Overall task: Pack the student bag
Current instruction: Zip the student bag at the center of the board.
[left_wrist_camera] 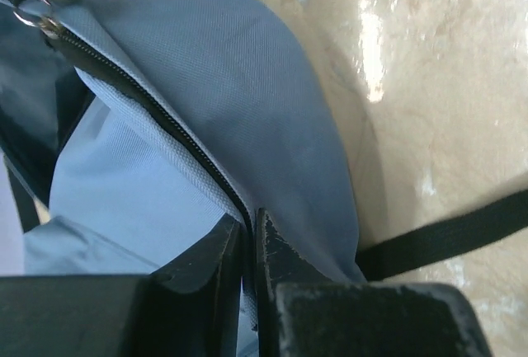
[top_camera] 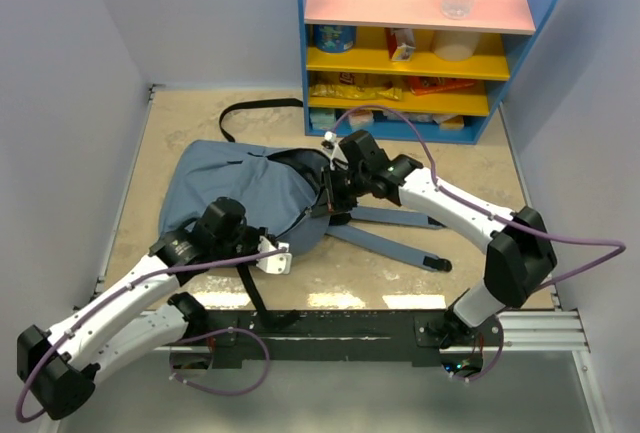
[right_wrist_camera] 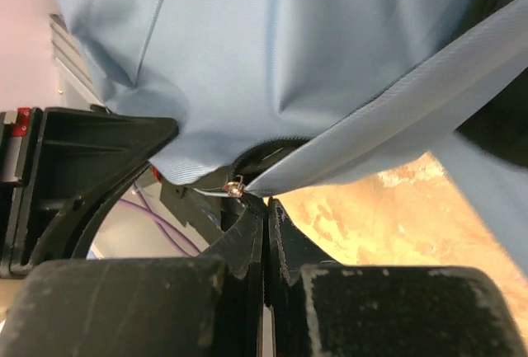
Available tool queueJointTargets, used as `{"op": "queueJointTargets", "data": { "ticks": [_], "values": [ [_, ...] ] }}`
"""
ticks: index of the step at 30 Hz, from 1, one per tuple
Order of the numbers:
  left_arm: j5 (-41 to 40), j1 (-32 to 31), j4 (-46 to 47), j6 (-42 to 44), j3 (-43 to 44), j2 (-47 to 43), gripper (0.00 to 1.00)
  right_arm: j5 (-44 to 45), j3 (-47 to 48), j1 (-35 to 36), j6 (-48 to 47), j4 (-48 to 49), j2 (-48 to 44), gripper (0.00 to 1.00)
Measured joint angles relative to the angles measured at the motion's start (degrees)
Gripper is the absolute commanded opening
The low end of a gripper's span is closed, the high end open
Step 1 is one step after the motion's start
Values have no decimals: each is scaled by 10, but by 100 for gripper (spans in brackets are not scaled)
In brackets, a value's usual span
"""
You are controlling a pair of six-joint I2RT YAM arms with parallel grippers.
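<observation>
The grey-blue student bag (top_camera: 235, 185) lies flat on the table, its open mouth (top_camera: 300, 165) facing right. My left gripper (top_camera: 283, 256) is at the bag's near right edge. In the left wrist view this gripper (left_wrist_camera: 249, 223) is shut on the fabric beside the black zipper track (left_wrist_camera: 140, 93). My right gripper (top_camera: 328, 201) is at the right end of the opening. In the right wrist view the gripper (right_wrist_camera: 267, 207) is shut on the zipper pull just below the metal slider (right_wrist_camera: 236, 185), and the bag's fabric (right_wrist_camera: 272, 52) hangs lifted above it.
A blue shelf unit (top_camera: 420, 43) with pink and yellow boards, bottles and snack packs stands at the back. The bag's padded shoulder straps (top_camera: 390, 243) trail right over the beige table (top_camera: 380, 288). Black webbing straps (top_camera: 250, 108) lie behind the bag and under my left gripper (left_wrist_camera: 445, 237). Walls close both sides.
</observation>
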Motion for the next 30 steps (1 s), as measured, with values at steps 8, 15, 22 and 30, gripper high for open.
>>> {"op": "queueJointTargets", "data": {
  "ticks": [8, 15, 22, 30],
  "values": [
    [2, 75, -70, 85, 24, -17, 17, -31, 46, -14, -23, -7, 48, 0],
    [-3, 110, -171, 75, 78, 27, 100, -4, 45, -40, -40, -6, 53, 0],
    [76, 122, -244, -9, 225, 116, 100, 36, -18, -88, -36, 25, 5, 0],
    [130, 21, -132, -190, 275, 260, 100, 38, -43, -85, -30, 40, -25, 0]
  ]
}}
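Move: The right hand already pinches the zip pull; the bag's dark open mouth lies about 12 cm ahead of it, 5 to its left and some 5 lower, and the nearer grey shoulder strap about 15 cm to its right, 9 back and 12 below. The left hand holds the zipped edge, with the zip pull about 10 cm to its right, 6 ahead and slightly higher; the black strap's middle is some 11 cm back, 2 left and 9 below. The left hand, still pinching the zipped edge, drags away leftward from the zip pull by about 6 cm, then opens wide, lets go and rises, swinging back right over the bag and tipping some 30 degrees before starting to sink above its near right edge. The right hand keeps its shut fingers on the zip pull, barely shifting at first, then as the left opens draws the pull quickly forward and to the right, roughly 5 cm each way, turning slightly clockwise and then all but stopping. ##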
